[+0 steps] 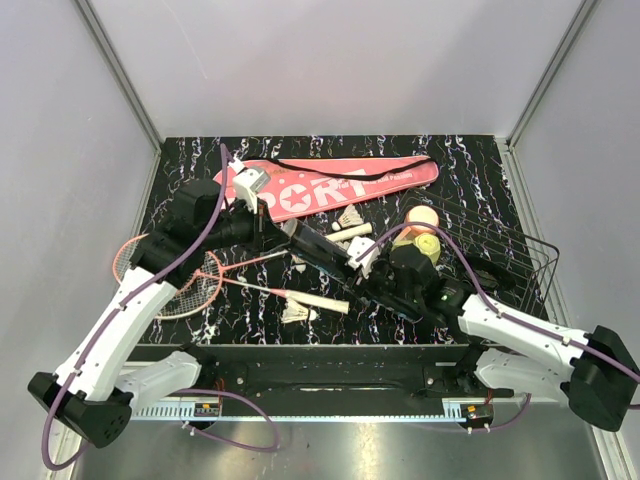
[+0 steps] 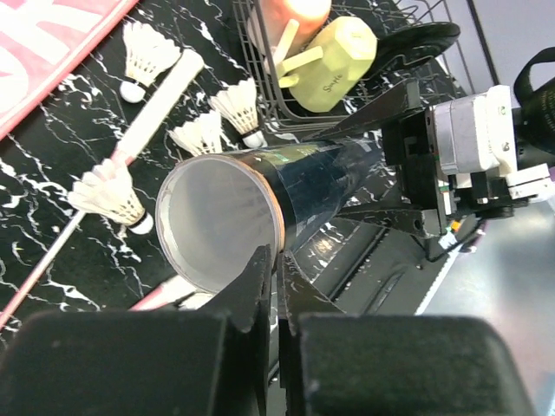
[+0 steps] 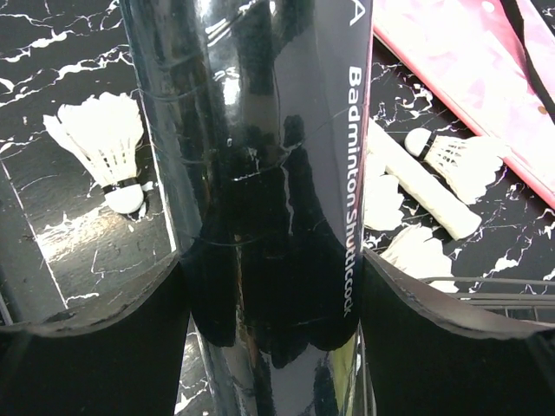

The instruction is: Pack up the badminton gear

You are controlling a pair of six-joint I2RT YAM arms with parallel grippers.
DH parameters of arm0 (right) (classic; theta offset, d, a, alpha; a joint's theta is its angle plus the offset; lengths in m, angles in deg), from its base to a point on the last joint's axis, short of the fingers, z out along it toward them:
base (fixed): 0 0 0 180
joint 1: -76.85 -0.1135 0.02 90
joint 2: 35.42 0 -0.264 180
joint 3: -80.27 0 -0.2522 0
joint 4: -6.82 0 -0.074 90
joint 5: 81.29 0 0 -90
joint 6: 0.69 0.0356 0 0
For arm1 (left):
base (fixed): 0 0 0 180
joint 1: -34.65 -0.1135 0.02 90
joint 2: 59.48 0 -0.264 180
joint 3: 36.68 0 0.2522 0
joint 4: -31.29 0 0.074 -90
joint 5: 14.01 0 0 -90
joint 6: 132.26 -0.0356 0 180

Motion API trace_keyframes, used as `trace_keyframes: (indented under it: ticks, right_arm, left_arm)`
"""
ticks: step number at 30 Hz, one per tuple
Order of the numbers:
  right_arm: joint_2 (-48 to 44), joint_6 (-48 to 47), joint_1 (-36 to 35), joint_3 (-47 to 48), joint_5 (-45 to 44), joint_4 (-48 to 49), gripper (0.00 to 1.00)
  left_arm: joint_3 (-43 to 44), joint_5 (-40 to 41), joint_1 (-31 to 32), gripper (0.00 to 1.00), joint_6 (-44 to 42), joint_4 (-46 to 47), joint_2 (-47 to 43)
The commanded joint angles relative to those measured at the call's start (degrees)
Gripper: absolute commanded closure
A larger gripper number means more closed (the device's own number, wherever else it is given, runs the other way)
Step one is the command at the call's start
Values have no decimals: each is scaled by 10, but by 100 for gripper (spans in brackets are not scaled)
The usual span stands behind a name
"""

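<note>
The long black tube hangs slanted above the table, and my right gripper is around its lower part; in the right wrist view both fingers are at its sides. My left gripper is shut, tips at the rim of the tube's open mouth; whether they pinch the wall does not show. Two pink-red racquets lie at the left, one white handle under the tube. White shuttlecocks lie scattered. The pink cover is at the back.
A black wire basket stands at the right and holds the yellow-green cup and a peach cup. Grey walls close in the table on three sides.
</note>
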Motion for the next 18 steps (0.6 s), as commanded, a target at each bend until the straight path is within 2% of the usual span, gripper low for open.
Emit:
trace_keyframes:
  ticks: [1,6,7,13,18]
  right_arm:
    - [24,15,-7,3,-39,102,27]
    - [64,17,-7,45,-25,67,7]
    - [68,15,-7,59,-22,64,1]
    - [81,-14,-7,100,-12,70,0]
    - [77,-16,-16,128,41,88,1]
  left_arm:
    - [15,-27,44,100,2,-12,-5]
    - [15,-49,55,100,-3,-8,-21]
    - [15,-53,55,100,-3,-8,-24]
    - [12,-63,57,100,1,-8,-28]
    - [14,-71,56,100,5,-7,-26]
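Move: The shuttlecock tube slants between the hands. The shut left fingers already pinch the rim of its pale end; its middle lies about 17 cm right, 4 cm back and 10 cm below them. The right fingers already span the tube near its middle, the pale end some 19 cm left, 5 cm ahead and 12 cm higher. From the right hand, the yellow jug stands roughly 16 cm right, 9 cm ahead and 8 cm lower. The tube stays pinched at its rim by the left fingers while the right fingers open wide and loosen their hold around it. The left hand draws back about 3 cm and slightly right, rising a little; the right hand first edges forward and dips, then slides left and up along the tube towards the pinched rim, about 3 cm leftward in all. ##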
